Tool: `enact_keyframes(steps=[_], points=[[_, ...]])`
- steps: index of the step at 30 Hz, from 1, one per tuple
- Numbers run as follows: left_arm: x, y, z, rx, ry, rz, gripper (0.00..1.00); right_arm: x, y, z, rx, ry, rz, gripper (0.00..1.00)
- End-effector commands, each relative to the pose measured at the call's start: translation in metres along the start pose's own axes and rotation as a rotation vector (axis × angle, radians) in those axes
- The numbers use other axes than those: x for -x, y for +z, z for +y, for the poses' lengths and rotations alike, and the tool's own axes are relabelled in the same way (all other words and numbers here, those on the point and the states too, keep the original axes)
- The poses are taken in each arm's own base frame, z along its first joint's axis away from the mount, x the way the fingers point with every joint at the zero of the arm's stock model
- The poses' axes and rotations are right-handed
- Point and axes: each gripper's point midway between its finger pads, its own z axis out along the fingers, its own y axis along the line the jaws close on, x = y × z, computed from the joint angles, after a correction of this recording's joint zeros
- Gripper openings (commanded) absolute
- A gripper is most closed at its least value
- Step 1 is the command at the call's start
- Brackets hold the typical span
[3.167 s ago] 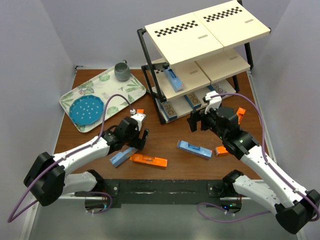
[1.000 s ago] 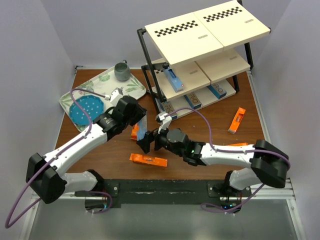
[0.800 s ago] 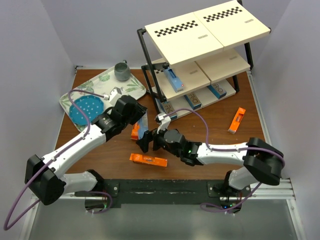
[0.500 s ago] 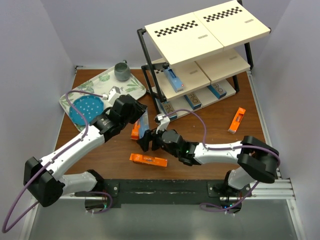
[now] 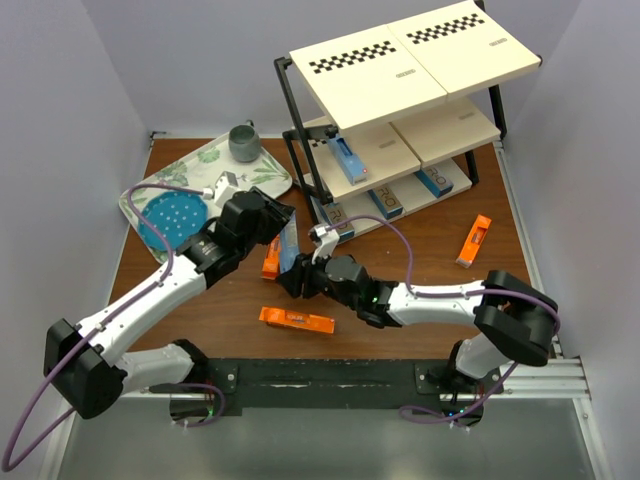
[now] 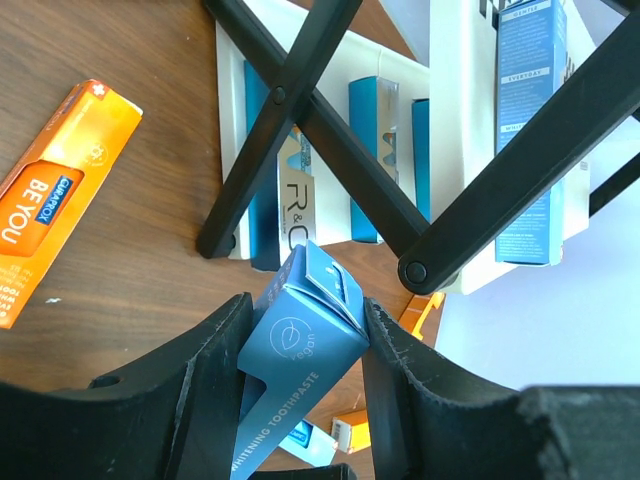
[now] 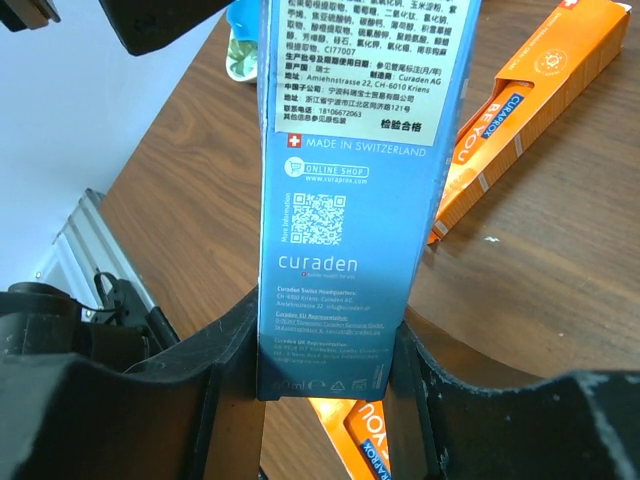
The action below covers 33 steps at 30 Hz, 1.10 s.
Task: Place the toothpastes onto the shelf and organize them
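Observation:
One blue toothpaste carton hangs tilted above the table, held at both ends. My left gripper is shut on its upper end, where the flap shows between the fingers. My right gripper is shut on its lower end, both pads flat against its sides. Orange toothpastes lie on the table. The shelf stands at the back right. A blue carton lies on its middle board, and several more lie on the bottom one.
A leaf-patterned tray at the back left holds a blue plate and a grey cup. The shelf's black crossed frame stands close in front of my left gripper. Grey walls close in both sides.
My right gripper has gone from wide open to shut on the lower end of the blue carton. The left gripper has closed on the carton too and lifted well up from the table.

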Motion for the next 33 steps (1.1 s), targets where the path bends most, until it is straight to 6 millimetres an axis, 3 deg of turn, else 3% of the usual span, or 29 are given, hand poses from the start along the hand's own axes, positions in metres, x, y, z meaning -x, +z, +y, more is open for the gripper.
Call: enact_keyframes(steps=[1, 4, 5, 8, 11, 16, 21, 28, 33], points=[[0.009, -0.007, -0.021, -0.097, -0.013, -0.026, 0.26, 0.037, -0.005, 0.024, 0.084, 0.013, -0.084, 0.18], [0.011, -0.008, -0.024, -0.113, 0.011, -0.034, 0.40, 0.039, -0.007, 0.024, 0.093, 0.004, -0.082, 0.15], [0.012, -0.009, -0.024, -0.118, 0.034, -0.037, 0.53, 0.041, -0.007, 0.024, 0.097, 0.002, -0.083, 0.13], [0.016, -0.012, -0.029, -0.159, 0.094, -0.061, 0.71, 0.045, -0.009, 0.024, 0.111, 0.002, -0.078, 0.10], [0.026, -0.018, -0.034, -0.207, 0.173, -0.111, 0.84, 0.052, -0.011, 0.023, 0.141, 0.017, -0.069, 0.08], [0.048, -0.044, -0.046, -0.345, 0.341, -0.228, 0.94, 0.069, -0.015, 0.020, 0.187, 0.056, -0.069, 0.06], [0.054, -0.072, -0.045, -0.515, 0.530, -0.276, 1.00, 0.080, -0.021, 0.038, 0.318, 0.080, -0.036, 0.06], [0.036, -0.081, -0.035, -0.740, 0.618, -0.159, 1.00, 0.096, -0.028, 0.059, 0.454, 0.132, -0.025, 0.06], [0.030, -0.084, -0.027, -0.811, 0.548, -0.124, 1.00, 0.104, -0.034, 0.073, 0.511, 0.135, -0.010, 0.06]])
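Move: Both grippers still hold the blue toothpaste: its middle lies about 5 cm back from the left gripper and 4 cm below, and about 5 cm ahead of the right gripper and 4 cm above. From the right gripper, the upright orange toothpaste is some 10 cm ahead, 3 cm left; the crosswise orange one 8 cm back, straight in line, both 13 cm below. The blue toothpaste on the middle shelf is roughly 24 cm ahead, 13 cm right, 5 cm above. Open the left gripper fully to let go of the blue toothpaste's upper end, lift and back that gripper off to the left, tipping its fingers up some 40 degrees and turning clockwise, then let it sink slightly. Keep the right gripper shut on the lower end and raise it about 7 cm, easing forward-right and back again while turning counter-clockwise and rolling its left side up. ##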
